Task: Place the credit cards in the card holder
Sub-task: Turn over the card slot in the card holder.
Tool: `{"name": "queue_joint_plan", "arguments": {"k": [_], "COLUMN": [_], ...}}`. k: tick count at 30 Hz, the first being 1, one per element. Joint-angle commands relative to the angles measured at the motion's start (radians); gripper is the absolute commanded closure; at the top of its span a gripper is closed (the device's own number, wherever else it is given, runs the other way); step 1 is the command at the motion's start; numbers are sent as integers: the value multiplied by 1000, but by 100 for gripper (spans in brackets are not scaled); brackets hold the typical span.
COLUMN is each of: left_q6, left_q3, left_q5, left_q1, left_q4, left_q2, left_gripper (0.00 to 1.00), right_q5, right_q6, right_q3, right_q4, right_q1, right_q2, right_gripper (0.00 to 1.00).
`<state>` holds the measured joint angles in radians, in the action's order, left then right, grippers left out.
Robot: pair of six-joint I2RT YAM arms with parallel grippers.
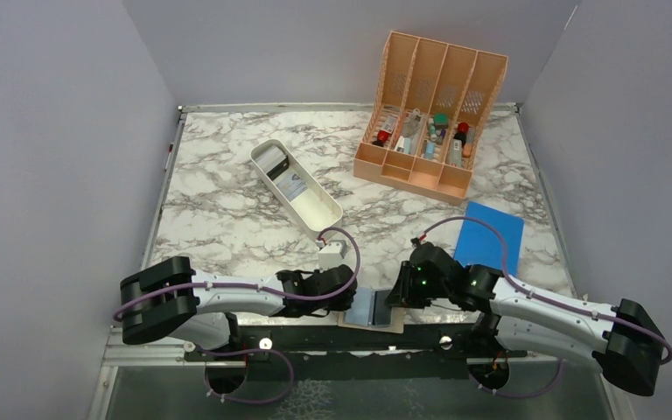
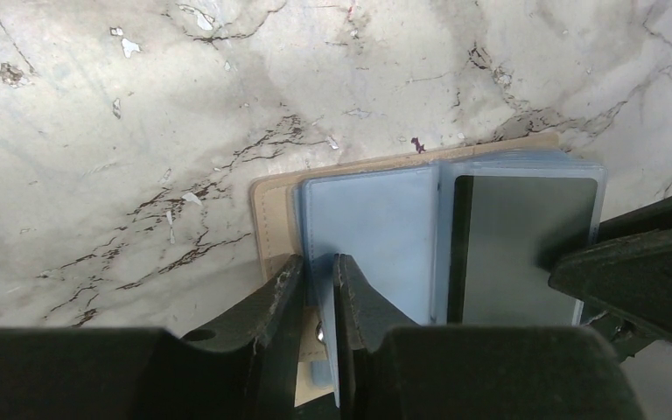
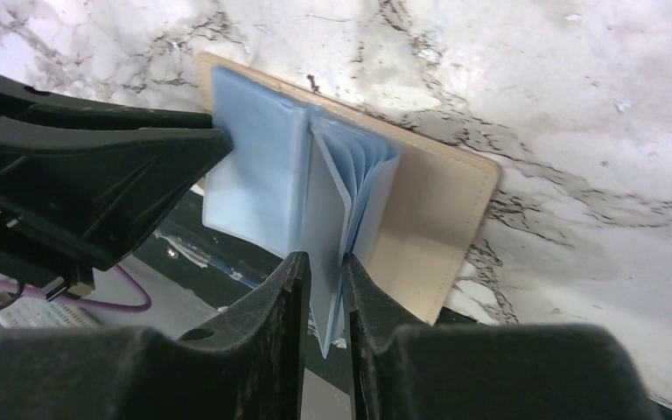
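The card holder (image 1: pixel 372 308) lies open at the table's near edge, tan cover down and blue-grey pockets up. My left gripper (image 1: pixel 347 297) is shut on its left pocket leaf (image 2: pixel 367 227), with the fingertips (image 2: pixel 350 280) pinching the leaf's left edge. My right gripper (image 3: pixel 325 262) is shut on a fanned bundle of pocket leaves (image 3: pixel 354 175) on the right side. A dark credit card (image 2: pixel 521 249) sits inside a clear right-hand pocket. Two more credit cards, one dark (image 1: pixel 271 162) and one pale bluish (image 1: pixel 290 185), lie in the white tray.
A long white tray (image 1: pixel 319 210) lies diagonally at mid-table. A peach slotted organizer (image 1: pixel 433 105) with small items stands at the back right. A flat bright-blue rectangle (image 1: pixel 490 234) lies beside my right arm. The card holder overhangs the table's near edge.
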<state>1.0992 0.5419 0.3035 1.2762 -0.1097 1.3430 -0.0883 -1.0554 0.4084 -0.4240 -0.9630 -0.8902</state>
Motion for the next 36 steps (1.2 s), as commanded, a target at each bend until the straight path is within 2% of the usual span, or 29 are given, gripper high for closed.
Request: {"name": "queue_joint_plan", "arguments": {"k": [1,11,17,36], "left_q6": [9,16,16,25], "left_q3": [1,-8,-10,-12], "left_q5": [-18,-19,-19,-8], "left_q1": [-1,-1,-1,-1], "left_q4": [1,7,10,-14], "left_q2": [16,3,3,-44], "left_gripper": [78,77,77,77], "right_q5": [-39,-102,-147,-143], "right_q6": [6,17,53,77], "right_q3": [1,-19,-24,-31], "right_q4": [68,186,293,353], "right_q1": [-8,-7,-8,-8], "right_q2": [-4,-59,-71,-122], "right_gripper": [73,71,61,55]}}
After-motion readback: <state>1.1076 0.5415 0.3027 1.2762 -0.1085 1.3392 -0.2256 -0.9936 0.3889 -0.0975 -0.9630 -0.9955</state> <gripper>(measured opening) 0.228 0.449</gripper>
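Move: The upright card slot stands at the right fingers, its middle about 2 cm left, 1 cm back and 2 cm below the hand. The left-hand slot stack lies some 7 cm left, 1 cm back and 4 cm below; the bare tan cover is 2 cm back, 0 cm sideways and 4 cm below. From the left hand, at the holder's left edge, the slot is about 8 cm right, level fore and aft, 1 cm above. Right hand sweeps the slot about 5 cm left and 2 cm up over the spine, fingers opening. ##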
